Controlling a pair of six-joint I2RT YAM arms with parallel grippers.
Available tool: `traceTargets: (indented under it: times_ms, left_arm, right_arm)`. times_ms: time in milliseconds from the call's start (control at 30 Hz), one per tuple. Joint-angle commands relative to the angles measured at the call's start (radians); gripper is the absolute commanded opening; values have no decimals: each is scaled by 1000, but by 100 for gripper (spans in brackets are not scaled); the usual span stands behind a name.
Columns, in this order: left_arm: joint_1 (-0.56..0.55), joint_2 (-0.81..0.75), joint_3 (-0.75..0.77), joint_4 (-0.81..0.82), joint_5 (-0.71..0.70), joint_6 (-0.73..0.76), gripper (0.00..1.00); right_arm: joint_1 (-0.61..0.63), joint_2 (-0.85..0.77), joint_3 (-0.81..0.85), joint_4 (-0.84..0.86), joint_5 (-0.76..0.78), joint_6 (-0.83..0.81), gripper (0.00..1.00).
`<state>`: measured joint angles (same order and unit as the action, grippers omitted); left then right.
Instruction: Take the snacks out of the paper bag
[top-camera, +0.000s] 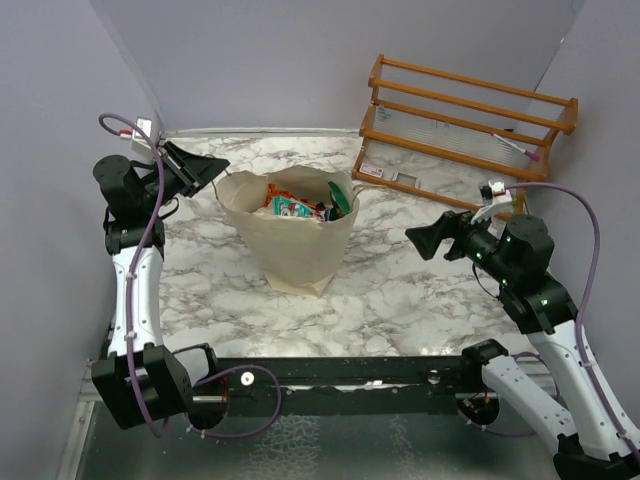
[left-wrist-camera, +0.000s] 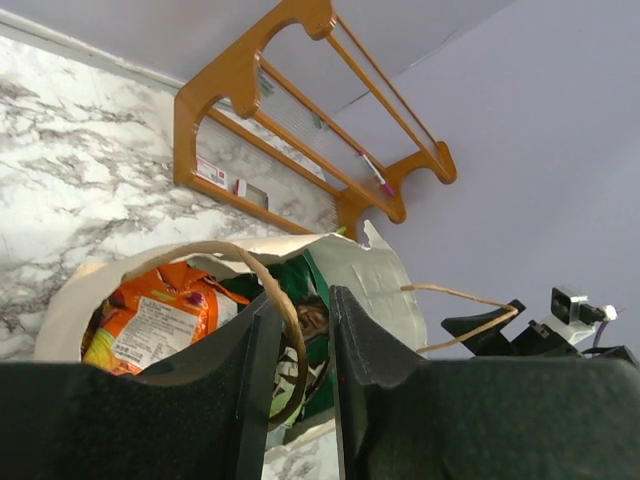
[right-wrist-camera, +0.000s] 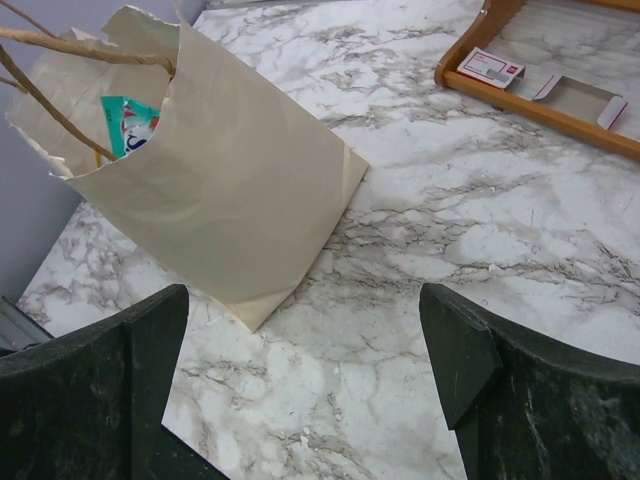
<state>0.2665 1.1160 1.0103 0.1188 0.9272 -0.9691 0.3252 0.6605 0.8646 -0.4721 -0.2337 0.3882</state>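
Note:
The cream paper bag (top-camera: 290, 250) stands upright at the middle of the marble table, its mouth full of snacks (top-camera: 292, 205). In the left wrist view an orange packet (left-wrist-camera: 150, 315) and a green packet (left-wrist-camera: 300, 275) show inside it. My left gripper (left-wrist-camera: 305, 300) hovers at the bag's left rim (top-camera: 215, 168). Its jaws are narrowed, with the brown cord handle (left-wrist-camera: 215, 247) looping down between them against the left finger; a gap remains. My right gripper (right-wrist-camera: 305, 300) hangs wide open over bare marble to the right of the bag (right-wrist-camera: 230, 190), holding nothing.
An orange wooden rack (top-camera: 470, 110) stands at the back right, with small cards at its foot (right-wrist-camera: 490, 68). The bag's other cord handle (left-wrist-camera: 460, 295) sticks out toward the right arm. Grey walls close in the back and both sides.

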Motion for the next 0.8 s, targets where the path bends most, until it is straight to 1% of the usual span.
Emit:
traceTargets:
  times_ms: [0, 100, 167, 333, 467, 633, 767]
  left_arm:
    - [6, 33, 84, 49, 22, 19, 23]
    - [6, 63, 141, 34, 23, 46, 5]
    - [8, 79, 177, 8, 17, 73, 0]
    - [10, 127, 280, -101, -9, 154, 0]
    - [30, 173, 395, -194, -49, 212, 0]
    - [61, 243, 514, -189, -41, 203, 0]
    - [65, 311, 625, -180, -8, 183, 0]
  right_arm:
    - [-6, -1, 2, -1, -15, -7, 99]
    - [-6, 3, 4, 2, -23, -8, 99]
    - [-6, 6, 6, 4, -30, -8, 99]
    - [-6, 15, -2, 20, -49, -8, 99]
    - [-6, 30, -1, 21, -50, -15, 99]
    - [-6, 43, 9, 16, -37, -31, 100]
    - [-6, 46, 2, 20, -30, -38, 99]
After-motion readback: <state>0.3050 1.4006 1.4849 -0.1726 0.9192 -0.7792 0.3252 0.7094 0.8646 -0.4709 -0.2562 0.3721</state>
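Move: The paper bag's left handle loops up between the left hand's part-open fingers, about 1 cm to the right of that hand's point and 1 cm below, straight level with it. The bag's middle lies some 12 cm to that hand's right and 22 cm below, about 1 cm nearer the base. The snacks sit inside, roughly 14 cm right, 1 cm ahead and 14 cm below. From the right hand the handle is about 37 cm left, 11 cm ahead and 6 cm higher. The bag's left handle is pinched as the left fingers, already partly closed on either side of it, shut completely. The hand draws it forward and up, then more and more to the left too, some 6 cm forward and 5 cm up in all, pulling the bag along by the handle, with the fingers' aim hardly changing. ##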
